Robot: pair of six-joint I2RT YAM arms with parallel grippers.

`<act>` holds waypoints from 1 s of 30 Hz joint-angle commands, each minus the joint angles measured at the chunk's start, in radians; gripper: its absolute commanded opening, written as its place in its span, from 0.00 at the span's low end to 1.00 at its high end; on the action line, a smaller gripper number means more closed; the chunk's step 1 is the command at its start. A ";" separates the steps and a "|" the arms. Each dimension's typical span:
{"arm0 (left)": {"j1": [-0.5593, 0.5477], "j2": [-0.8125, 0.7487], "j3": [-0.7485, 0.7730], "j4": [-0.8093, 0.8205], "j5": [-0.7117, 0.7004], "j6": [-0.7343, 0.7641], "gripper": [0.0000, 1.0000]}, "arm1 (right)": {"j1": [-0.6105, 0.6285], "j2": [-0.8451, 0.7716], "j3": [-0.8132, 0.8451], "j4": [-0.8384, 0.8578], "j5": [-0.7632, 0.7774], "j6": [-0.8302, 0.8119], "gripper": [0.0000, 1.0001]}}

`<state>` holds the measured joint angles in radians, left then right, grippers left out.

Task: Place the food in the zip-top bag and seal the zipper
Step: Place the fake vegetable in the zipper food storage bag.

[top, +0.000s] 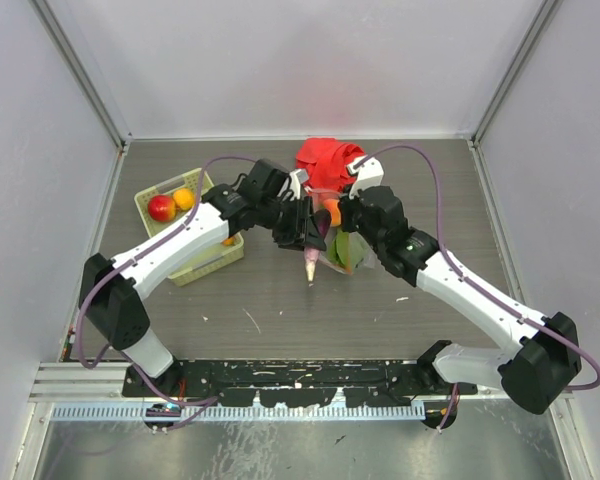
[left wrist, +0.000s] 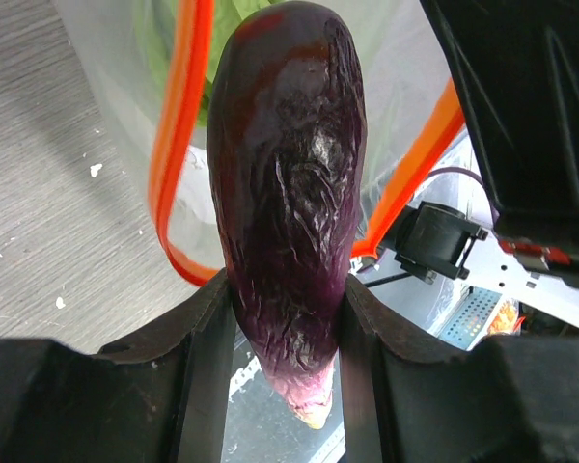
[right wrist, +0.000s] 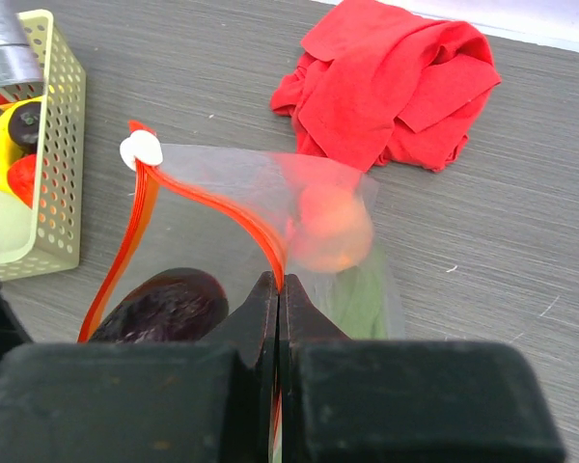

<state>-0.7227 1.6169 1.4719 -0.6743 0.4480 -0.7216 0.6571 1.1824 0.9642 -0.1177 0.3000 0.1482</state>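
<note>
My left gripper point(left wrist: 288, 371) is shut on a dark purple eggplant piece of the food point(left wrist: 289, 183), whose round end points into the open mouth of the zip-top bag point(left wrist: 396, 87). From above, the eggplant point(top: 310, 262) hangs pale tip down beside the bag point(top: 348, 252). My right gripper point(right wrist: 278, 289) is shut on the zipper point(right wrist: 212, 204), holding the bag's mouth up. An orange piece point(right wrist: 333, 230) and green food point(right wrist: 365, 301) show through the plastic. A white slider point(right wrist: 140, 149) sits at the zipper's far end.
The pale green basket point(top: 202, 262) stands at the left with a red fruit point(top: 161, 207) and an orange fruit point(top: 184, 198) in it. A crumpled red cloth point(top: 328, 160) lies just behind the bag. Both arms meet over the table's middle.
</note>
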 commanded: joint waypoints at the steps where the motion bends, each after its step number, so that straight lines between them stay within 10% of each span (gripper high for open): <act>1: -0.005 0.011 0.057 0.030 -0.030 -0.019 0.25 | 0.011 -0.041 -0.010 0.107 -0.051 -0.010 0.00; 30: -0.026 0.166 0.106 0.074 -0.155 -0.110 0.47 | 0.034 -0.040 -0.024 0.161 -0.133 -0.008 0.00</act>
<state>-0.7300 1.7645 1.5387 -0.6498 0.2897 -0.8303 0.6842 1.1603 0.9195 -0.0521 0.1764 0.1417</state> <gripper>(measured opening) 0.444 0.035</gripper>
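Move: The fake eggplant, held at its pink end in the left fingers with its dark end forward, is at the bag's mouth, whose middle is about 3 cm ahead, 4 cm right of and 4 cm below the left hand. In the bag, the peach is roughly 6 cm ahead, 4 cm right and 6 cm down. The red cloth lies about 17 cm ahead and 4 cm right, some 14 cm below. From the right hand, the eggplant is about 5 cm back, 5 cm left and 5 cm lower. The eggplant goes dark end first into the bag's mouth: the left hand carries it about 4 cm forward, then mostly down another 4 cm, turning some 10 degrees counter-clockwise, its grip just starting to ease at the end. The right hand keeps its pinch on the orange rim and draws it about 3 cm left and a little back, towards the eggplant. ##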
